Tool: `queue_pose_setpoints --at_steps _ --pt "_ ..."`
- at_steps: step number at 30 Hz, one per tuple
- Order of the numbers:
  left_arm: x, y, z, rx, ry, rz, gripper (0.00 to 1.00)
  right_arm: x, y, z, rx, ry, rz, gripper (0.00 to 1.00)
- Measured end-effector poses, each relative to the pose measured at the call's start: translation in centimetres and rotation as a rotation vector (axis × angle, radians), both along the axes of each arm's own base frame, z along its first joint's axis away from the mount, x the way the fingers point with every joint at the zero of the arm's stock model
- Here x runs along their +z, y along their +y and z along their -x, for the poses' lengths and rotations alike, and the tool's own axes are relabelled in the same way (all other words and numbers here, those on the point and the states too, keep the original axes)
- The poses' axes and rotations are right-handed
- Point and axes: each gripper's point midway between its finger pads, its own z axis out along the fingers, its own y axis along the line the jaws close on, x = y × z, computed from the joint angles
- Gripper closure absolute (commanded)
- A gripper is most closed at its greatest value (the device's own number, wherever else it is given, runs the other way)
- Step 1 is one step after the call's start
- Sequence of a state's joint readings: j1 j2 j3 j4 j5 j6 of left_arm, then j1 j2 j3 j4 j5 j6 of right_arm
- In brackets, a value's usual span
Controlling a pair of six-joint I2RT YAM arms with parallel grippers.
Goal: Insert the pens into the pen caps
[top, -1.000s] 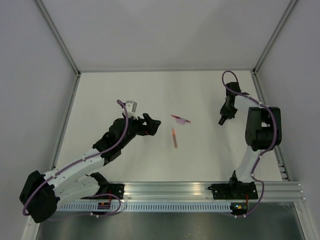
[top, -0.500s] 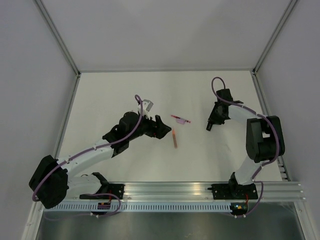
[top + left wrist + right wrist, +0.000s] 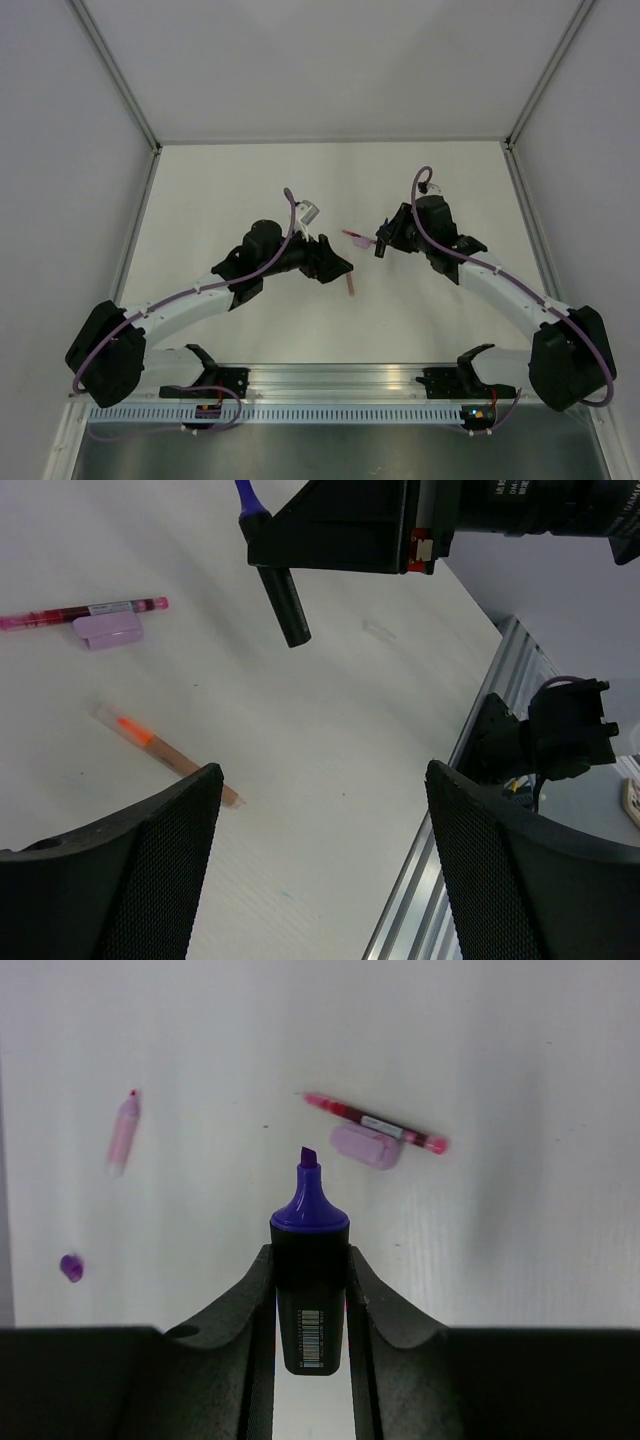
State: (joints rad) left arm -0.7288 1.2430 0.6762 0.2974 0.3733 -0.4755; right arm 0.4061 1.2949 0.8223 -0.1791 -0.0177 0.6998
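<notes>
My right gripper (image 3: pixel 309 1290) is shut on a black-bodied pen (image 3: pixel 308 1280) whose purple tip (image 3: pixel 309 1160) points forward. It hovers just right of a pink pen (image 3: pixel 356 237) lying against a lilac cap (image 3: pixel 365 1146). In the right wrist view a small purple pen cap (image 3: pixel 71 1267) rests on the table at the far left, near a thin pale pen (image 3: pixel 122 1135). An orange pen (image 3: pixel 165 755) lies beside my left gripper (image 3: pixel 320 850), which is open with nothing between its fingers. The left wrist view also shows the held black pen (image 3: pixel 285 605), the pink pen (image 3: pixel 85 612) and the lilac cap (image 3: pixel 108 631).
The white table (image 3: pixel 220 200) is walled on the left, right and back. An aluminium rail (image 3: pixel 400 385) runs along the near edge and carries both arm bases. Purple cables loop over both arms.
Both arms have swung in toward the table's middle. The right gripper carried the black pen left to the pink pen. The left gripper moved right, over the orange pen.
</notes>
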Motion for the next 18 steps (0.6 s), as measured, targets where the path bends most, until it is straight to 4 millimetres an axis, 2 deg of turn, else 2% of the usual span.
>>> queue_pose_setpoints --at_steps 4,8,12,18 --pt "0.0 -0.6 0.5 -0.047 0.006 0.017 0.15 3.0 2.5 1.9 0.035 -0.099 -0.071 1.00" --pt "0.0 -1.0 0.9 -0.083 0.007 0.032 0.15 5.1 4.6 3.1 0.065 -0.156 -0.118 1.00" --pt "0.3 -1.2 1.1 -0.103 0.006 0.044 0.16 5.8 6.6 4.4 0.097 -0.176 -0.137 1.00" --pt "0.4 -1.3 1.2 -0.109 0.001 0.049 0.17 7.0 8.6 6.2 0.125 -0.207 -0.161 1.00"
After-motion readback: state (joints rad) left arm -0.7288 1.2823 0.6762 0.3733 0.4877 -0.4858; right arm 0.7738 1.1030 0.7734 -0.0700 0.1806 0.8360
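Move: The right hand already holds the purple highlighter; the waiting open left gripper lies about 13 cm to its left, 7 cm back and 5 cm higher. From the left hand, the highlighter is some 13 cm right, 7 cm ahead and 6 cm lower, and the orange pen lies 4 cm ahead, 4 cm right and 18 cm below. The lilac cap lies about 6 cm ahead of the right hand, 5 cm left and 13 cm below. Right hand carries the highlighter about 9 cm left, rising and drawing back, towards the still-open left gripper. ##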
